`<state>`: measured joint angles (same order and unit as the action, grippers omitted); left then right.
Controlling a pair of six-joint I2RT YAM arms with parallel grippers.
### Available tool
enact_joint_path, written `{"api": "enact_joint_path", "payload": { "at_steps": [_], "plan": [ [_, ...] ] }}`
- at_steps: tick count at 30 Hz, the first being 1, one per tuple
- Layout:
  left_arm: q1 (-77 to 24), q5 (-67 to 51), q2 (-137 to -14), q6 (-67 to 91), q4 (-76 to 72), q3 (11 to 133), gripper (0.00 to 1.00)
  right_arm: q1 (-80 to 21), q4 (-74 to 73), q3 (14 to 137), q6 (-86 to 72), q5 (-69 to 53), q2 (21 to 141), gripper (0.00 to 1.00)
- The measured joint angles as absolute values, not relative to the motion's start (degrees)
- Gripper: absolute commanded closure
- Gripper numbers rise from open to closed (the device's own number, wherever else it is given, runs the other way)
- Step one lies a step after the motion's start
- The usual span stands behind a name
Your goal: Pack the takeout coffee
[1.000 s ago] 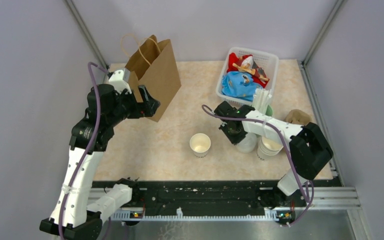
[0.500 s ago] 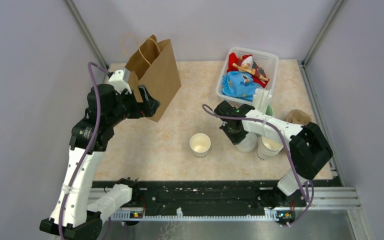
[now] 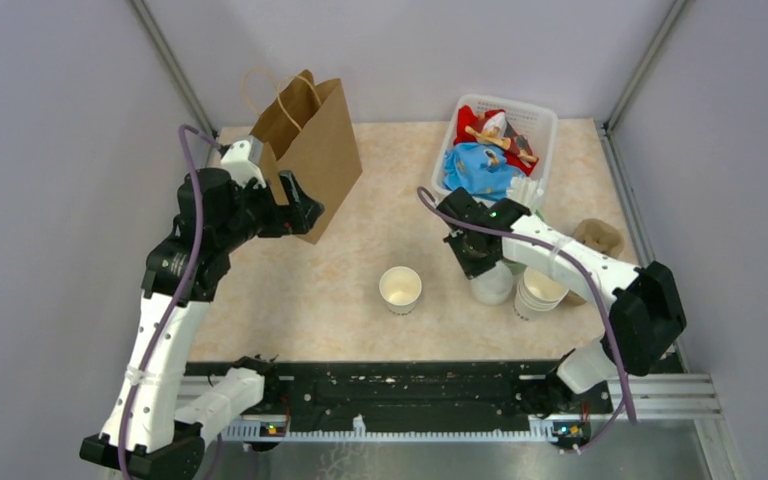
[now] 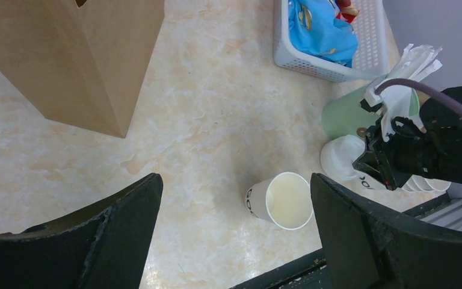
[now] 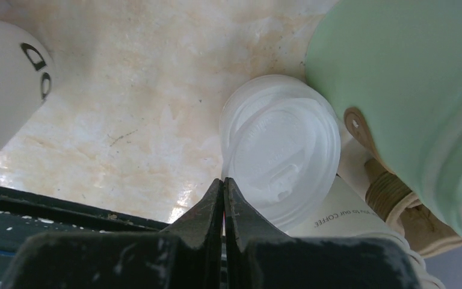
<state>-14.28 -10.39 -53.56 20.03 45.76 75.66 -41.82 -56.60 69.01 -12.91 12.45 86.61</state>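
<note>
The takeout coffee (image 3: 401, 288) is a lidless white paper cup with black lettering, standing upright mid-table; it also shows in the left wrist view (image 4: 283, 200) and at the left edge of the right wrist view (image 5: 6, 90). To its right, my right gripper (image 3: 480, 256) is shut (image 5: 224, 179), its tips pinching the near rim of the top white lid (image 5: 283, 144) of a small lid stack (image 3: 493, 286). My left gripper (image 3: 295, 207) hangs wide open (image 4: 234, 180) and empty, high beside the brown paper bag (image 3: 310, 150), far from the cup.
The paper bag (image 4: 84, 54) stands open at the back left. A white basket (image 3: 540, 120) of packets sits back right. A green cup (image 5: 409, 90) of straws, a stack of nested white cups (image 3: 538, 292) and a brown object (image 3: 597, 235) crowd the right side.
My right gripper closed fully at the lid's rim, then the right arm lifted and shifted slightly toward the back. The left arm and the cup stayed put.
</note>
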Motion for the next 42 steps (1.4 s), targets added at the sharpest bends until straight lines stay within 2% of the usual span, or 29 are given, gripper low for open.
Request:
{"api": "enact_joint_path", "payload": {
  "at_steps": [5,12,16,21,27,33,42],
  "plan": [
    [-14.3,-14.5,-55.3,22.1,45.3,75.8,0.02,-41.8,-58.9,76.9,-13.8,9.9,83.9,1.0],
    [-14.3,-28.2,-60.7,30.5,41.1,75.7,0.02,-41.8,-49.7,86.7,-25.2,-7.7,78.9,1.0],
    [-14.3,-36.4,-59.9,41.5,30.0,72.1,0.01,-41.8,-35.2,86.0,-39.0,-17.8,77.7,1.0],
    [-14.3,-39.0,-55.3,51.8,17.0,65.2,0.02,-41.1,-16.6,83.9,-56.2,-25.5,77.7,1.0],
    [-14.3,-38.1,-50.8,50.7,11.9,65.2,0.02,-37.6,-2.9,81.5,-74.5,-32.3,77.8,1.0],
    [-14.3,-39.1,-51.5,46.3,11.8,69.2,0.02,-36.8,2.0,78.0,-85.5,-36.4,77.8,1.0],
    [-14.3,-44.8,-57.6,47.3,11.1,70.0,0.01,-36.8,5.2,77.5,-90.4,-38.3,77.8,1.0]
  ]
}}
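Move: The right hand already pinches a lid by its rim; the waiting left gripper is about 30 cm to its left, 3 cm farther out and 23 cm higher. From this hand the lid stack lies 5 cm right and 7 cm below, the green tub 8 cm right and 6 cm ahead, the single cup 14 cm left. From the left hand, that pinched lid is some 33 cm right, 2 cm back and 25 cm down, with the paper bag 16 cm ahead. Keeping its pinch on the lid's rim, the right hand lifts it some 33 cm off above the stack while swinging about 18 cm left, rolling from fingers-down to pointing left at the other gripper, so the lid stands on edge. The wide-open left hand comes about 10 cm right to meet it and ends some 8 cm higher after sinking slightly from its highest point, turning its fingers more to the right and rolling roughly 30 degrees until the lid is right at its open fingertips, without closing. ##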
